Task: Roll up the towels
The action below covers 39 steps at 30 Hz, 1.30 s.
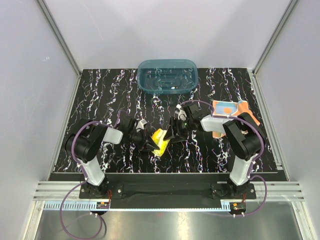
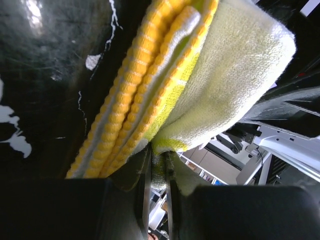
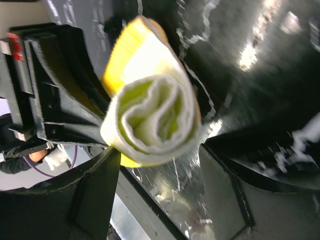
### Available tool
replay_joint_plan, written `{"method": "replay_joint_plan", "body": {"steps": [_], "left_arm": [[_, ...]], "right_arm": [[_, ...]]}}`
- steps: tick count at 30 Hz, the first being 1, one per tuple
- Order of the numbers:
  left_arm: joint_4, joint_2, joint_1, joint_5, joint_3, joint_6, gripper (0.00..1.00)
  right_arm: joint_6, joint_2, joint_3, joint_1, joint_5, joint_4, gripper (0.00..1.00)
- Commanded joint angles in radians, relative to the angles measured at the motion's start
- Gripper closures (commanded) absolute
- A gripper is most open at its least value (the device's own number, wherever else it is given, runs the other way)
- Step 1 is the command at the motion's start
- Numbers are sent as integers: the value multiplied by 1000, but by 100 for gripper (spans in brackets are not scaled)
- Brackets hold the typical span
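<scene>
The yellow towel [image 1: 160,142] lies rolled up mid-table between my two grippers. My left gripper [image 1: 148,145] is shut on it: in the left wrist view a fold of the yellow towel [image 2: 210,75] is pinched between the narrow jaws of the left gripper [image 2: 159,156]. From the right, my right gripper [image 1: 175,134] faces the roll's end. The right wrist view shows the spiral end of the yellow towel [image 3: 152,120] between the wide-apart fingers of the right gripper [image 3: 159,150], which is open; the left finger [image 3: 97,185] is at the roll's edge. The orange towel [image 1: 231,111] lies flat at the right, beside the right arm.
A teal translucent tub [image 1: 167,76] stands at the back centre of the black marbled table [image 1: 100,100]. White walls and metal posts enclose the table on three sides. The arm bases sit on the rail at the near edge.
</scene>
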<state>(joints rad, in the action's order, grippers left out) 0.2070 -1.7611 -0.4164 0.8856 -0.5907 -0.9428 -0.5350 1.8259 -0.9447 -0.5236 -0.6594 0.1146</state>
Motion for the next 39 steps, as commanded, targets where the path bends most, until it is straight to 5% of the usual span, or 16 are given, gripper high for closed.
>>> {"method": "replay_joint_plan", "body": {"steps": [1, 6, 14, 26, 39], "left_arm": [[-138, -52, 11, -125, 19, 78, 91], [-143, -58, 19, -105, 11, 85, 91], [-115, -46, 37, -85, 23, 71, 87], [-374, 144, 34, -312, -35, 196, 62], [-624, 448, -59, -651, -139, 280, 57]], "right_arm": [[7, 53, -20, -26, 26, -101, 29], [1, 96, -20, -61, 24, -151, 33], [-13, 138, -31, -69, 72, -130, 71], [58, 139, -193, -72, 141, 236, 75], [78, 133, -273, -76, 225, 428, 77]]}}
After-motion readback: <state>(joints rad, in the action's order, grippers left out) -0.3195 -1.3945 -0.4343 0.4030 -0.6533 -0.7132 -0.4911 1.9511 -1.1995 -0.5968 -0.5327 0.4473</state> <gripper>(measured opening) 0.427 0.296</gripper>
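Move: The half-rolled yellow towel, its near side still pinched by the left fingers, has its middle about 4 cm to the left of the open right hand, 2 cm nearer the base and slightly lower. From the left hand, that middle lies some 3 cm ahead and 2 cm to the right. From the right hand, the orange towel lies roughly 30 cm to the right and 9 cm ahead, and the blue bin some 31 cm ahead, about 1 cm left. The yellow towel's rolled right end is taken by the right hand, which slides about 3 cm left over it, sinks a little and closes on it. Only then do the left fingers open and let go, backing off some 5 cm left and slightly up while tipping about 25 degrees steeper. The right hand keeps its pinch, easing some 2 cm back right as its fingers tilt further down. ##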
